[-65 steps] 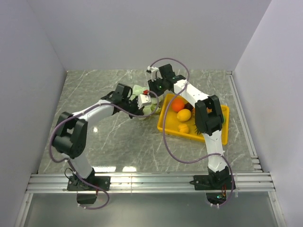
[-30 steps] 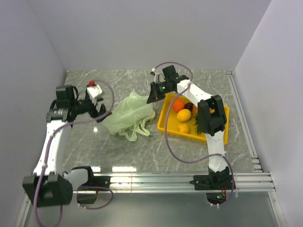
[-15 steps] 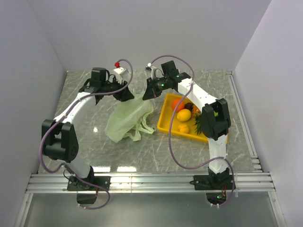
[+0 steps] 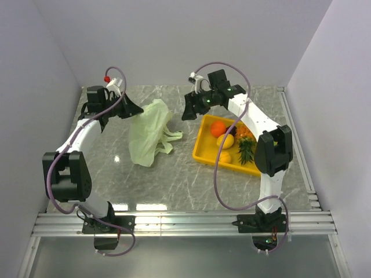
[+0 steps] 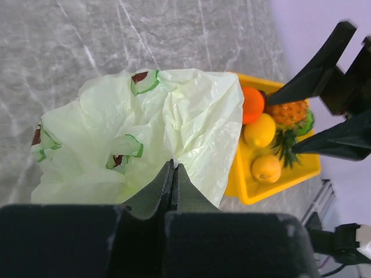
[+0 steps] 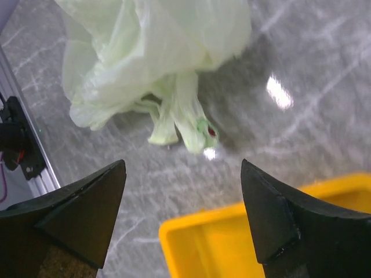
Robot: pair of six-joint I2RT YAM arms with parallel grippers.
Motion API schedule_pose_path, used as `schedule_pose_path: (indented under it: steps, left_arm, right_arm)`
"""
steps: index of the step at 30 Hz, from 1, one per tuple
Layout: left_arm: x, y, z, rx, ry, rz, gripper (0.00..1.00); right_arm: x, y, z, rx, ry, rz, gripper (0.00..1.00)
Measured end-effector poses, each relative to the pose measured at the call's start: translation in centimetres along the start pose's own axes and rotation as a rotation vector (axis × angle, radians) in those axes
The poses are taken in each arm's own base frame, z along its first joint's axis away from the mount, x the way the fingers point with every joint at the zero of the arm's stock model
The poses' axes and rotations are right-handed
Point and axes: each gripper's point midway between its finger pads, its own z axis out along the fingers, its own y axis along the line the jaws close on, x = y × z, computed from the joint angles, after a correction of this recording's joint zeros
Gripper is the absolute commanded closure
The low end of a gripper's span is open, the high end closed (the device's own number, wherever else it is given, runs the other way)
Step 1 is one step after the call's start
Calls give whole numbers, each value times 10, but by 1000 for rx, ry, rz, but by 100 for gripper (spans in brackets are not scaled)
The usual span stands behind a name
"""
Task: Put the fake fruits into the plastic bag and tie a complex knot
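Observation:
The pale-green plastic bag (image 4: 148, 132) lies crumpled on the marble, its top edge lifted toward the left. My left gripper (image 4: 138, 109) is shut on that edge, and the left wrist view shows the film pinched at the tips of the gripper (image 5: 172, 166). The bag's handles (image 6: 184, 114) trail loose on the table. My right gripper (image 4: 187, 112) stands open and empty above the gap between bag and tray. The fake fruits sit in the yellow tray (image 4: 199, 152): orange (image 4: 218, 128), lemon (image 4: 225, 141), a small yellow piece (image 4: 225, 157), a dark plum (image 4: 231, 130) and a pineapple (image 4: 246, 146). No knot shows.
The tray (image 6: 243, 249) stands right of the bag, its near corner under my right gripper (image 6: 182, 168). White walls close the table at the back and both sides. An aluminium rail (image 4: 185, 223) runs along the near edge by the arm bases.
My left gripper has shut on the bag's top edge and drawn it to the left. My right gripper has opened, let go of the bag and moved slightly right.

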Motion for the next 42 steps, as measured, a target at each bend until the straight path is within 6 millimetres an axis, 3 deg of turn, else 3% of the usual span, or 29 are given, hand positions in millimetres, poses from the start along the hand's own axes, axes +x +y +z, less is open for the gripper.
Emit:
schedule_pose_path:
  steps: [5, 13, 16, 20, 25, 26, 28, 29, 32, 37, 40, 42]
  left_arm:
    - [12, 2, 2, 3, 4, -94, 100]
    - [12, 12, -4, -8, -14, -164, 100]
    - [9, 17, -6, -13, -24, -173, 100]
    - [7, 23, -7, -22, -32, -196, 100]
    - [4, 31, -9, -32, -45, -220, 100]
    - [2, 31, -10, -31, -49, -225, 100]
    - [-1, 33, -11, -30, -58, -227, 100]
    - [-2, 34, -13, -32, -63, -227, 100]
    - [-6, 37, -17, -28, -77, -228, 100]
    - [-8, 53, -27, -62, -90, -234, 100]
    - [-6, 79, -43, -164, -91, -210, 100]
    - [-8, 104, -59, -266, -100, -177, 100]
  right_arm:
    - [30, -6, -3, 35, 50, 75, 13]
    - [57, -37, 53, 21, 134, 177, 16]
    - [75, -33, 66, -10, 180, 208, 16]
    - [79, -10, 80, -55, 202, 176, 17]
    - [85, 9, 97, -101, 228, 142, 35]
    - [88, 10, 100, -105, 235, 141, 47]
    - [95, 7, 102, -106, 253, 140, 57]
    - [98, 5, 102, -104, 262, 140, 59]
    - [104, -1, 98, -91, 283, 130, 100]
    - [107, -19, 82, -65, 300, 165, 100]
    - [100, -32, 53, -62, 279, 205, 100]
    - [86, -43, 19, -51, 222, 223, 100]
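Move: The plastic bag's loose handle ends lie roughly 4 cm to the left of the open right gripper, 4 cm back and 13 cm below. The bag's body, bunched at the left fingertips, centres some 16 cm left of the right hand and 5 cm back. The yellow tray's middle is about 21 cm right and 7 cm back, the orange in it 13 cm right and level. From the left hand, the handles are about 15 cm right, 5 cm back and 14 cm down. Down about 13 cm and a little back and left goes the right hand, fingers open, tipping some 15 degrees further down; low over the table it pinches the bag's handle ends, then draws them right and up, towards the tray. The left hand keeps its pinch on the bag, dips slightly, creeps left, then pulls left faster, about 11 cm in all, turning counter-clockwise. ##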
